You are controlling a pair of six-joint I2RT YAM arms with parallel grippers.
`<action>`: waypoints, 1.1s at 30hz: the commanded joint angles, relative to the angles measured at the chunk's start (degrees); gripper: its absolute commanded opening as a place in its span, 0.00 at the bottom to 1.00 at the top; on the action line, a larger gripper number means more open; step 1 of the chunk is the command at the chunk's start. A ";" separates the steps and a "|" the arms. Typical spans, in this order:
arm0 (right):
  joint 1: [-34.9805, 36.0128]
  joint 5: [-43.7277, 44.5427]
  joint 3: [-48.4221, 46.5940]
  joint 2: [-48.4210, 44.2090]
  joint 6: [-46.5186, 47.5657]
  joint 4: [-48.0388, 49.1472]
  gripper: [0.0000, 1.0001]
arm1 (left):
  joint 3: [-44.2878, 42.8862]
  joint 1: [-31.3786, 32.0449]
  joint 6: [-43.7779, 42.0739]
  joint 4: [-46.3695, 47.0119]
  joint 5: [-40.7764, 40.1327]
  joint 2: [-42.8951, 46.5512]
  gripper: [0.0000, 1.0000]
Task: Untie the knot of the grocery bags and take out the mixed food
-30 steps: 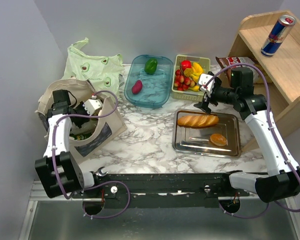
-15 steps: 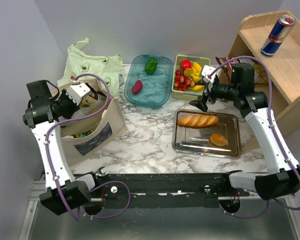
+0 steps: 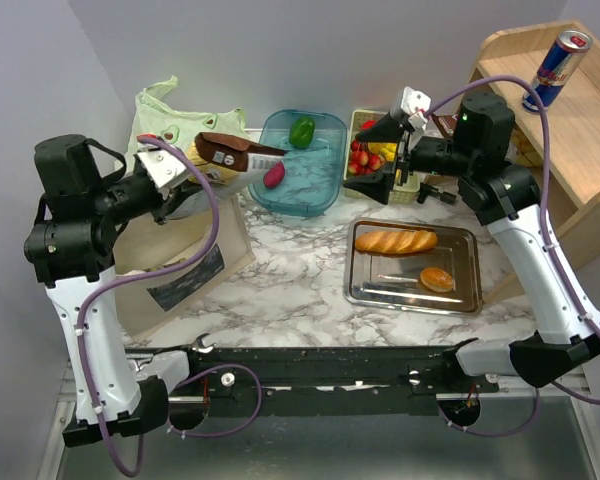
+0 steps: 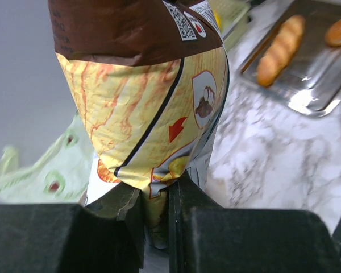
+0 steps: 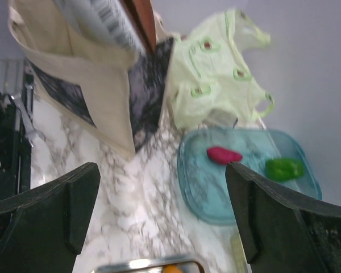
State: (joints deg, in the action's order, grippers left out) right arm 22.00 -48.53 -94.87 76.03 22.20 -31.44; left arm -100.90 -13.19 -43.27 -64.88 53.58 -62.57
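My left gripper (image 3: pixel 187 167) is shut on the lower end of a brown and yellow crisp bag (image 3: pixel 231 156), held in the air above the beige tote (image 3: pixel 176 258); in the left wrist view the crisp bag (image 4: pixel 148 102) is pinched between the fingers (image 4: pixel 187 216). The pale green bag (image 3: pixel 176 118) lies crumpled behind the tote; the knot is out of view. My right gripper (image 3: pixel 368 156) hangs open over the yellow basket (image 3: pixel 364 118) of strawberries and bananas. A green pepper (image 3: pixel 302 131) and a magenta vegetable (image 3: pixel 274 175) lie in the teal tray (image 3: pixel 325 190).
A metal tray (image 3: pixel 460 300) at centre right holds a bread loaf (image 3: pixel 395 241) and a bun (image 3: pixel 437 278). A wooden shelf (image 3: pixel 570 150) at the right carries a drink can (image 3: pixel 556 57). The right wrist view looks across to the tote (image 5: pixel 85 74) and the teal tray (image 5: pixel 216 193).
My left arm has risen out of the tote with the crisp bag and swung it up and to the right. The right gripper has lifted and turned left over the basket, staying open.
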 commanded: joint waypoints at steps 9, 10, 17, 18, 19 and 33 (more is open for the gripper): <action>9.52 -3.27 -17.80 5.59 -9.82 2.03 1.00 | 1.64 22.38 8.54 8.87 8.47 -1.78 0.00; 10.58 -3.46 -17.52 5.39 -9.17 1.26 1.00 | 1.46 23.54 8.55 8.90 8.23 -2.16 0.00; 19.40 0.17 -15.00 4.70 -5.90 -3.13 1.00 | 1.76 29.72 11.02 12.93 7.85 -4.44 0.00; 20.34 1.45 -14.47 4.57 -5.45 -3.26 1.00 | 1.76 30.33 11.71 13.89 8.15 -4.55 0.00; 21.12 2.23 -13.94 4.47 -4.76 -3.36 1.00 | 1.76 30.70 12.49 14.75 8.48 -4.66 0.00; 22.65 12.19 5.61 -5.98 -13.98 22.45 1.00 | 10.88 35.04 25.99 34.79 16.51 -2.52 0.00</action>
State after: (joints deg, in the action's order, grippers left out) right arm 44.18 -39.18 -91.61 70.94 12.38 -17.47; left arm -89.47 19.73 -21.34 -41.34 62.46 -66.13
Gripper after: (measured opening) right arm 0.998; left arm 0.181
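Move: The left hand already grips the end of the brown-and-yellow food bag; the open right hand, where the bag is being taken, is some 33 cm to its right and 6 cm ahead, slightly lower. From the right hand, the bag's middle lies about 26 cm left, nearly level fore and aft, 4 cm above. The tote is about 28 cm below the left hand, 6 cm left and 3 ahead; the baking tray is 41 cm beneath the right hand, 12 cm right, 4 ahead. Rightward, about 16 cm and a little back, the left hand carries the food bag towards the right hand, turning clockwise some 35 degrees and keeping its grip. The right hand, wide open throughout, first rises about 10 cm while starting back and left, then goes on back and left to the bag and sinks about half that rise, bringing its jaws around the brown end without closing. ##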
